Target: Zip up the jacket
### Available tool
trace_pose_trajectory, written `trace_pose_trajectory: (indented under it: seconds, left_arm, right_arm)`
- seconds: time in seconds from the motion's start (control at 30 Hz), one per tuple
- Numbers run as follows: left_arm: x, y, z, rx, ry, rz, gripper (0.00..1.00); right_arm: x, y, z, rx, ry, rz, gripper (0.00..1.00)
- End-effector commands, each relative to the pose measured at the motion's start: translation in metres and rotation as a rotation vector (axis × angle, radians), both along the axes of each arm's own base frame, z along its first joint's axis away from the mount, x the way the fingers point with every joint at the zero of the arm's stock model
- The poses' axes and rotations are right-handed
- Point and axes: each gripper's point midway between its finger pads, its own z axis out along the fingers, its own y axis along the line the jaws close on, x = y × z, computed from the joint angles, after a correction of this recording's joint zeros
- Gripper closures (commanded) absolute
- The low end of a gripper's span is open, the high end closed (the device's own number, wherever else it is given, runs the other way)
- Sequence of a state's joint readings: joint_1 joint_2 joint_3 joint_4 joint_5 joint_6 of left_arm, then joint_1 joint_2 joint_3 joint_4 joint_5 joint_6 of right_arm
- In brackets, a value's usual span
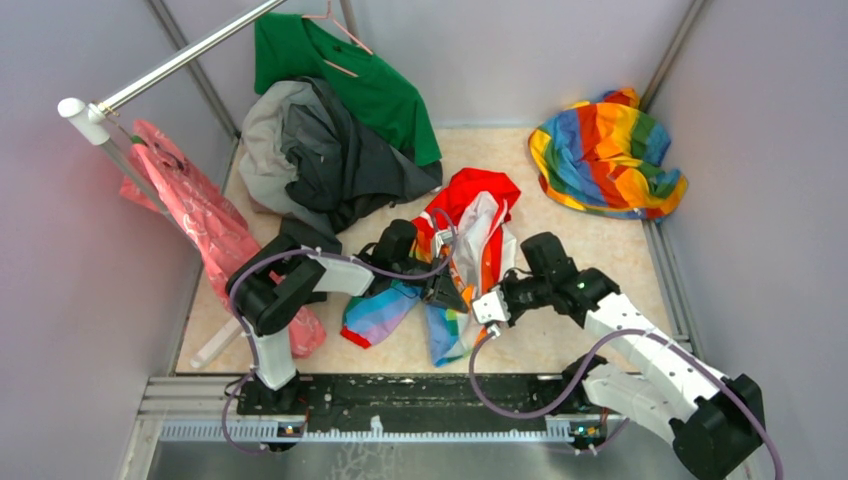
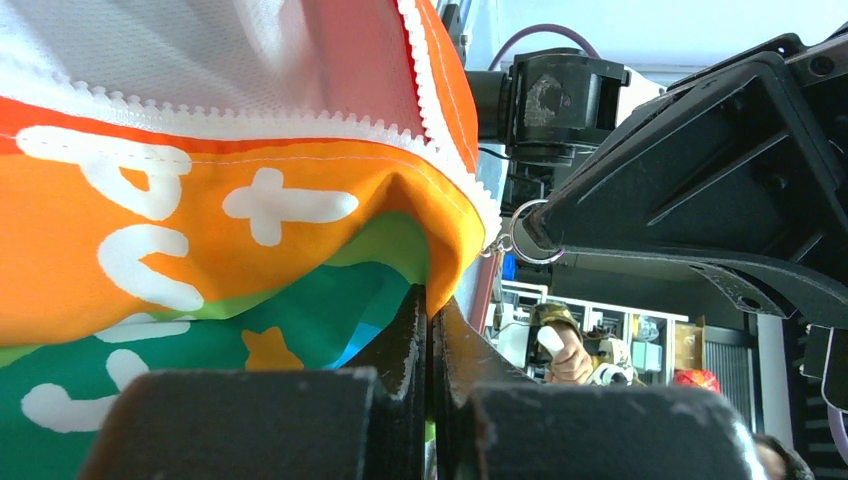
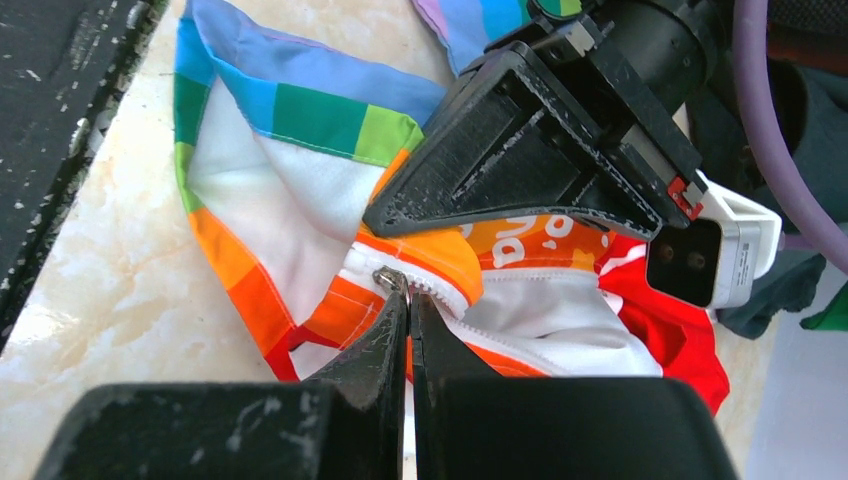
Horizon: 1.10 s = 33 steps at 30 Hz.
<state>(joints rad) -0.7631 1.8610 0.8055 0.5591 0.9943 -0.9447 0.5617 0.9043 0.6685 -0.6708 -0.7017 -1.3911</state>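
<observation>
The jacket (image 1: 480,235) lies crumpled in the middle of the table, red hood at the far end, white and rainbow panels toward me. My left gripper (image 1: 452,298) is shut on the jacket's orange printed edge (image 2: 250,200) beside the white zipper teeth (image 2: 440,110). My right gripper (image 1: 474,297) meets it from the right. Its fingertips (image 3: 395,310) are shut on the metal zipper pull (image 3: 388,278) at the low end of the zipper. The pull's ring (image 2: 535,235) shows at the right gripper's tip in the left wrist view. The two grippers are almost touching.
A rainbow cloth (image 1: 608,155) is bunched at the back right. A dark grey garment (image 1: 340,160) and a green shirt (image 1: 350,70) on a hanger lie at the back left. A pink bag (image 1: 200,215) hangs from the rail (image 1: 180,60) on the left. Walls close three sides.
</observation>
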Motion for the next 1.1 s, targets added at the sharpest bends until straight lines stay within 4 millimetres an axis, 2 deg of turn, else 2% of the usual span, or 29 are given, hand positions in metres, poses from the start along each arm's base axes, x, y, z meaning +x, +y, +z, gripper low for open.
trace_pose_trajectory:
  seconds: [0.0, 0.13, 0.27, 0.4, 0.47, 0.57, 0.7, 0.83, 0.9, 0.97, 1.07]
  left_arm:
    - [-0.001, 0.007, -0.012, 0.027, 0.001, 0.001, 1.0]
    - [-0.002, 0.008, -0.013, 0.031, 0.004, -0.005, 1.0]
    - [-0.002, 0.007, -0.012, 0.028, 0.004, -0.011, 1.0]
    - [-0.001, 0.006, -0.009, 0.021, -0.003, -0.015, 1.0]
    - [-0.002, 0.006, -0.008, 0.019, -0.005, -0.018, 1.0]
    - [-0.002, 0.007, -0.009, 0.021, -0.003, -0.02, 1.0]
    - [-0.002, 0.007, -0.009, 0.02, -0.002, -0.023, 1.0]
    - [0.0, 0.006, -0.002, 0.008, -0.026, -0.012, 1.0]
    - [0.001, 0.006, 0.004, -0.009, -0.058, 0.0, 1.0]
    - [0.001, 0.006, 0.009, -0.034, -0.085, 0.003, 1.0]
    - [0.0, 0.006, 0.008, -0.05, -0.097, 0.003, 1.0]
  right_arm:
    - [0.023, 0.001, 0.018, 0.037, -0.095, -0.077, 1.0]
    - [0.017, 0.004, 0.016, 0.049, -0.06, -0.056, 1.0]
    - [-0.012, 0.011, 0.008, 0.07, 0.026, 0.09, 1.0]
    - [-0.027, 0.013, 0.0, 0.073, 0.037, 0.182, 0.92]
    - [-0.028, 0.011, -0.004, 0.056, 0.019, 0.194, 0.93]
    - [-0.027, 0.008, -0.009, 0.032, -0.02, 0.205, 1.0]
    - [-0.026, 0.01, -0.002, 0.048, -0.024, 0.203, 1.0]
    - [-0.017, 0.013, 0.013, 0.093, 0.078, 0.071, 1.0]
    - [-0.033, 0.017, 0.02, 0.158, 0.188, 0.099, 0.88]
    - [-0.044, 0.015, 0.017, 0.163, 0.238, 0.129, 0.77]
    - [-0.052, 0.009, 0.0, 0.126, 0.166, 0.206, 0.72]
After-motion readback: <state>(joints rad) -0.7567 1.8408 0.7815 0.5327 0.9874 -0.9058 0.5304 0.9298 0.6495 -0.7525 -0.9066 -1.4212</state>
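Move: The zipper pull's ring is already pinched in the right fingertips, with its slider about 1 cm to the left and 1 cm back of the right hand. The left gripper's tips pinch the jacket front some 4 cm to the right hand's left. The jacket hem is about 9 cm back, 5 cm left and 8 cm below the right hand, and the red hood roughly 23 cm straight ahead. From the left hand the pull is level fore and aft, some 4 cm right and 2 cm higher. The zipper pull's ring is let go by the right hand, which first nudges forward half a centimetre, then draws back towards the hem about 4 cm while sinking roughly 1 cm. Its fingers part slightly, shut again, then open to about a quarter as the wrist tilts some 10 degrees. The left hand keeps its pinch on the jacket's front edge, nearly still. ##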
